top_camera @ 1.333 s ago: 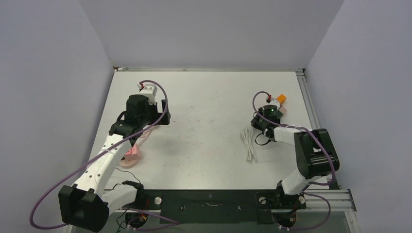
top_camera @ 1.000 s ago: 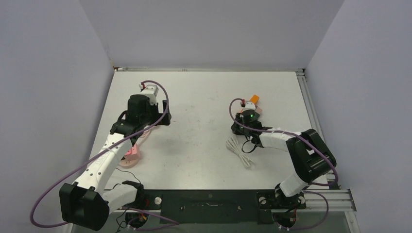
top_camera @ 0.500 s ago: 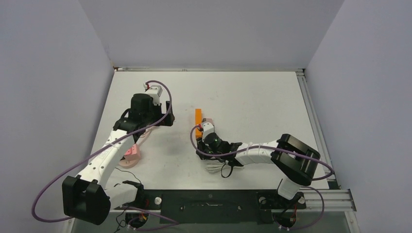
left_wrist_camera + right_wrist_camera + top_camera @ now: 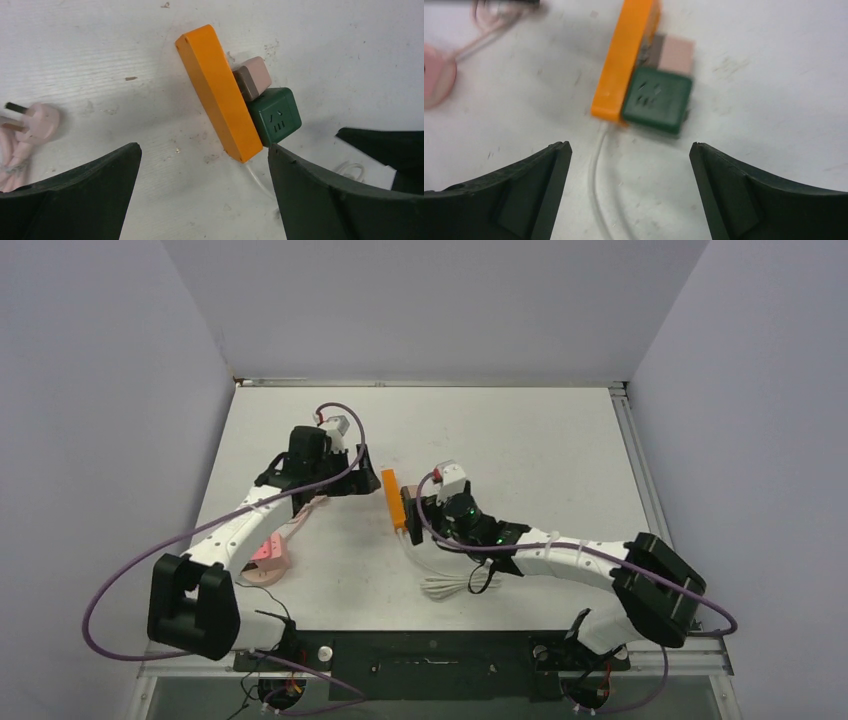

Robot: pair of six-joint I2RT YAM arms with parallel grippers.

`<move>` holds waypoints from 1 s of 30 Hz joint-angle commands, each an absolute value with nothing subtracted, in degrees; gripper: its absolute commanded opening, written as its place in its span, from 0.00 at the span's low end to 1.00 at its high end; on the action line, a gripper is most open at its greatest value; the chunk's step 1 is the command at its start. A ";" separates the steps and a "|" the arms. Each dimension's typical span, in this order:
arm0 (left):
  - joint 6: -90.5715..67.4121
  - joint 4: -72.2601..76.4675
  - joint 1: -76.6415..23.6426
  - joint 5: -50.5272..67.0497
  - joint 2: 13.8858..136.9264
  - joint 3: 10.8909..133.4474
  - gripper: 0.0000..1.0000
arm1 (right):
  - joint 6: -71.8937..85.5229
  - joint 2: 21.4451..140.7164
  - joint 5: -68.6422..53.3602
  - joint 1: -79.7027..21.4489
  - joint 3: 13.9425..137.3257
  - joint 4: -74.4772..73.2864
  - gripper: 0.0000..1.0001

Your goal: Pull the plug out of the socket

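The orange socket strip point(image 4: 393, 498) lies left of the table's centre, between the two grippers. On its side sit a green cube plug point(image 4: 276, 116) and a pink-brown plug point(image 4: 252, 80), both pushed in. My left gripper point(image 4: 204, 147) hangs open to the left of the strip, holding nothing. My right gripper point(image 4: 630, 145) is open too. Its fingers stand apart just short of the green cube plug point(image 4: 656, 100) and the socket strip point(image 4: 624, 65), with only the white cable point(image 4: 596, 175) between them. From above, the right gripper point(image 4: 418, 512) hides the green cube plug.
A loose pink plug point(image 4: 37, 117) with bare prongs lies left of the strip. Its pink cable and round reel point(image 4: 268, 560) sit by the left arm. The strip's white cable coil point(image 4: 450, 585) lies near the front. The right gripper's finger point(image 4: 390, 150) shows in the left wrist view.
The right arm carried the socket strip from the back right to left of centre, then opened and let go. The left gripper shifted a little right, toward the strip.
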State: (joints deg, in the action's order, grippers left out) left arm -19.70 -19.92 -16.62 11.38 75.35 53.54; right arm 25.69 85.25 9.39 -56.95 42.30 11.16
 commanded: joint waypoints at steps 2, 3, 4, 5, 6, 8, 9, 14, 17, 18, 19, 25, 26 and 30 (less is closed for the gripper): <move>-25.27 -14.46 -17.96 18.05 84.04 59.67 0.96 | 22.77 77.66 9.49 -43.78 40.88 15.34 0.94; -25.63 -14.60 -18.15 18.10 85.89 60.80 0.96 | 22.49 77.30 9.18 -41.45 40.38 16.15 0.94; -25.97 -14.79 -18.30 18.30 87.54 61.76 0.96 | 22.20 77.03 8.96 -39.46 39.94 17.04 0.94; -26.39 -14.75 -18.39 18.30 89.57 62.53 0.96 | 21.95 76.96 8.62 -36.99 39.53 17.76 0.94; -26.90 -14.61 -18.51 18.31 90.78 63.28 0.96 | 21.90 76.99 8.21 -35.99 39.16 18.47 0.94; -27.41 -13.75 -18.83 17.81 92.68 64.33 0.96 | 22.40 77.00 7.70 -33.33 38.10 20.06 0.94; -27.33 -13.72 -19.03 16.96 93.65 65.04 0.96 | 22.53 77.00 7.84 -32.79 37.42 20.93 0.94; -26.63 -15.10 -19.16 14.73 98.94 69.05 0.96 | 22.11 76.84 9.08 -32.47 32.45 27.57 0.93; -26.43 -15.01 -19.31 13.74 101.67 70.88 0.96 | 22.36 76.91 9.36 -32.46 30.40 30.03 0.93; -26.25 -15.22 -19.33 13.31 102.54 71.54 0.96 | 22.40 76.95 9.19 -32.51 29.27 31.37 0.93; -25.94 -15.59 -19.40 12.95 103.32 72.27 0.96 | 22.39 76.94 8.76 -32.52 28.51 32.65 0.93; -24.49 -16.94 -20.18 10.98 107.07 75.12 0.98 | 22.63 76.45 8.25 -32.61 27.61 33.06 0.93; -24.30 -17.29 -20.29 10.83 107.71 75.74 0.99 | 22.67 76.45 8.14 -32.59 27.52 33.19 0.93; -23.49 -19.44 -20.30 11.32 110.29 77.59 0.86 | 22.80 76.71 7.42 -32.61 27.49 33.19 0.93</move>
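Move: For the left hand the orange socket bar's middle lies about 4 cm ahead, 8 cm to the right and 12 cm below; the pink plug is some 7 cm ahead and 11 cm right. From the right hand the green plug is roughly 9 cm ahead, 1 cm left and 6 cm down, the socket bar 11 cm ahead and 5 cm left, and the white cable bundle about 4 cm back and 8 cm right. The empty left hand comes down about 8 cm while reaching as far forward and some 6 cm to the right, tipping its open fingers a little more downward, until they hover close over the far end of the orange socket bar. Meanwhile the right hand, already open and off the things, swings clear about 14 cm to the right and 10 cm forward, arcing up past 5 cm and sinking back to its starting height as it turns some 20 degrees clockwise, to stand open to the right of the green plug. ##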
